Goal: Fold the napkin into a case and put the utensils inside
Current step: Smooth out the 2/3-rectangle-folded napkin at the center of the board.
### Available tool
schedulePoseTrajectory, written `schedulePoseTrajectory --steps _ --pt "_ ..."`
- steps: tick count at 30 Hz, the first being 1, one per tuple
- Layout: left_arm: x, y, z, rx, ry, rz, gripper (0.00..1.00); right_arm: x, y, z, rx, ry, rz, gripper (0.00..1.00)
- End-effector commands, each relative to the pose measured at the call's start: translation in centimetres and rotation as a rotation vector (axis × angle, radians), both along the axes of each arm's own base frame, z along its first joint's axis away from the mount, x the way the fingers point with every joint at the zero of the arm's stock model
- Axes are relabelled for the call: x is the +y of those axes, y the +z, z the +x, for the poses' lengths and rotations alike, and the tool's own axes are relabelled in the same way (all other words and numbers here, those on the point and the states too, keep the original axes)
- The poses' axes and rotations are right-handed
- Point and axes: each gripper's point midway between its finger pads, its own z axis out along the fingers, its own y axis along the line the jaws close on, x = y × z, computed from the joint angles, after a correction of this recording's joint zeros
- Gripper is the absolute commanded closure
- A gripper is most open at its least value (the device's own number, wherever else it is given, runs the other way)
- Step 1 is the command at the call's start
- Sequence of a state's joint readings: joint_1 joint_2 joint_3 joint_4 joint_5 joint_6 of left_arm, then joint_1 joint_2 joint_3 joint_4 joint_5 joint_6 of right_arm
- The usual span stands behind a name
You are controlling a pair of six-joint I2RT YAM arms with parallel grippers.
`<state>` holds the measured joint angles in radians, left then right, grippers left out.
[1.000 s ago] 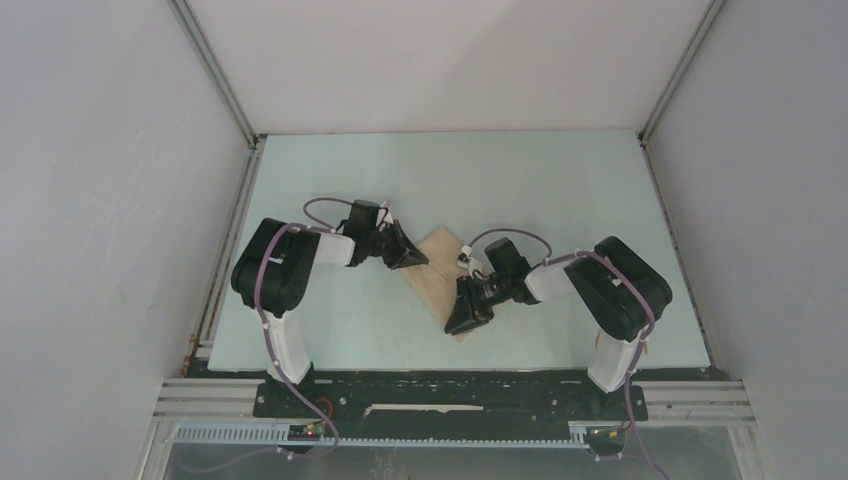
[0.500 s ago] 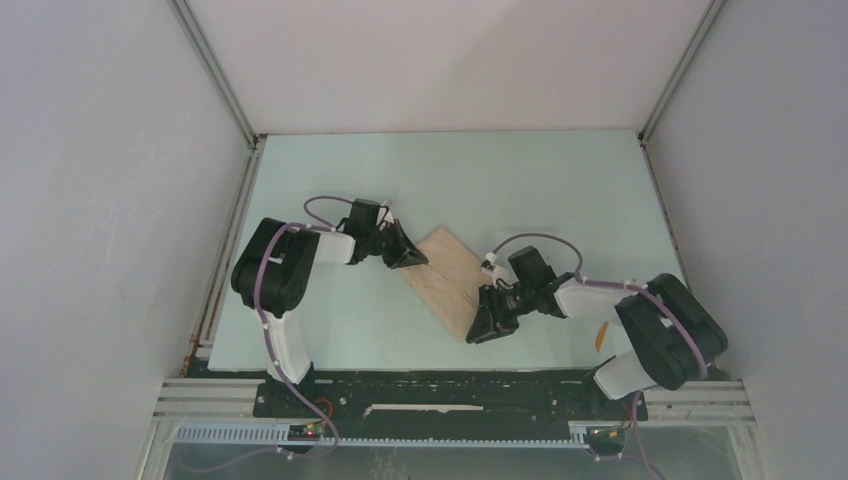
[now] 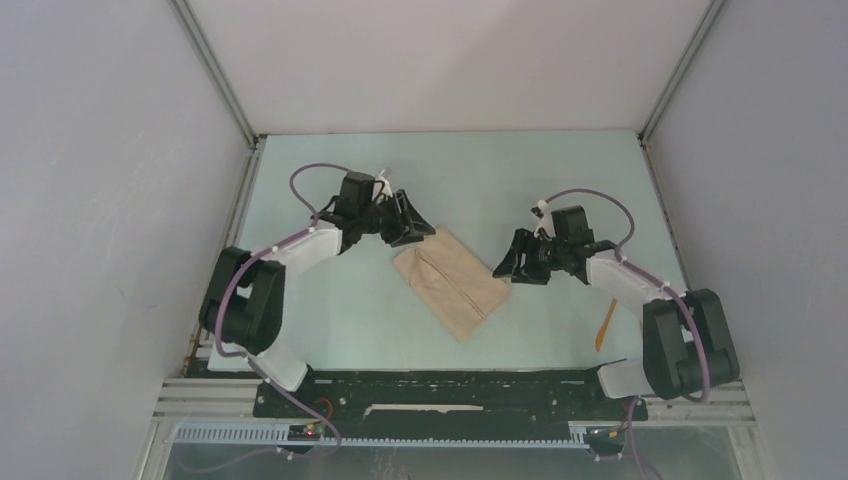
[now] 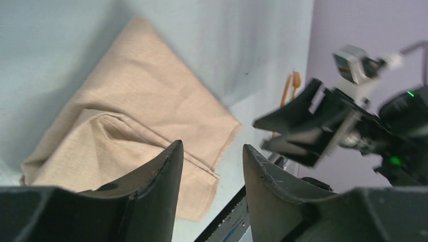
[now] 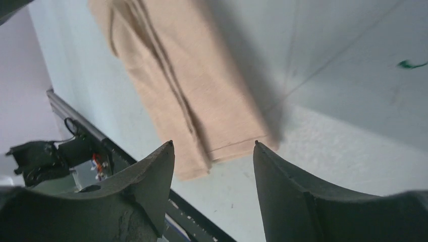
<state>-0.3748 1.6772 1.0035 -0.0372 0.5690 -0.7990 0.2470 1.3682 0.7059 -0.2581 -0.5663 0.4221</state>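
Note:
The napkin (image 3: pixel 452 283) lies flat on the table as a folded beige rectangle, slanting from upper left to lower right, with a fold line along its length. My left gripper (image 3: pixel 424 229) hovers open just beyond its far left corner, holding nothing. In the left wrist view the napkin (image 4: pixel 136 111) spreads under and past that gripper (image 4: pixel 212 146). My right gripper (image 3: pixel 503 267) hangs open and empty beside the cloth's right edge. The right wrist view has the napkin (image 5: pixel 181 75) lying beyond that gripper (image 5: pixel 213 143). Thin orange utensils (image 3: pixel 606 322) lie near the right arm's base, also visible as utensils (image 4: pixel 290 88).
The pale green table (image 3: pixel 500 180) is walled by grey panels on three sides. A black rail (image 3: pixel 450 390) with the arm bases runs along the near edge. A small green mark (image 5: pixel 411 64) sits on the table surface.
Both grippers opened and let go of the napkin. The left one rose toward the far side. The right arm swung from the cloth's near end out to its right.

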Motion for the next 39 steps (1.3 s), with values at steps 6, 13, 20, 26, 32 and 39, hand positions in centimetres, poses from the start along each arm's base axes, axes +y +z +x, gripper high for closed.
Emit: schedulePoseTrajectory --steps 6,13,20,26,32,39 --pt "1.7 0.4 -3.1 -0.017 0.001 0.053 0.58 -1.7 -2.5 3.0 0.064 -0.037 -0.038 0.32" --pt "3.0 -5.2 -2.5 0.052 0.068 0.182 0.90 -1.8 -1.7 3.7 0.016 -0.060 -0.081 0.34" --pt "2.5 -7.2 -0.3 0.075 0.072 0.216 0.99 -0.4 2.3 3.3 -0.106 -0.016 -0.125 0.32" --pt "1.8 -7.6 0.7 0.080 0.068 0.208 0.99 4.8 5.0 0.8 -0.154 0.124 -0.033 0.31" --pt "1.5 -7.2 1.2 0.070 0.067 0.198 0.98 11.6 3.3 -3.0 -0.026 0.326 0.142 0.34" --pt "1.0 -7.9 1.7 0.086 0.068 0.184 0.96 14.8 0.4 -4.2 0.071 0.378 0.219 0.38"
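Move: My left hand hangs some 9 cm above the napkin's raised ruck, which is about 2 cm to its left and 1 cm farther out; the napkin's middle lies about 5 cm back and 4 cm to the right of that hand. My right hand is almost over the napkin's right corner, about 1 cm farther out, 1 cm to its right and 6 cm below. From it the napkin's middle is 11 cm left and 1 cm ahead, the utensils 20 cm right and 6 cm back. I shut my left fingers while they lift a little, draw back and sink some 8 cm, tipping steeper, then slide the closed tips about 3 cm forward over the cloth, onto the ruck. My right hand, fingers still open, dips about 4 cm beside the right corner, rises again, then sweeps some 14 cm left and a little back, to hover above the napkin's near half. ##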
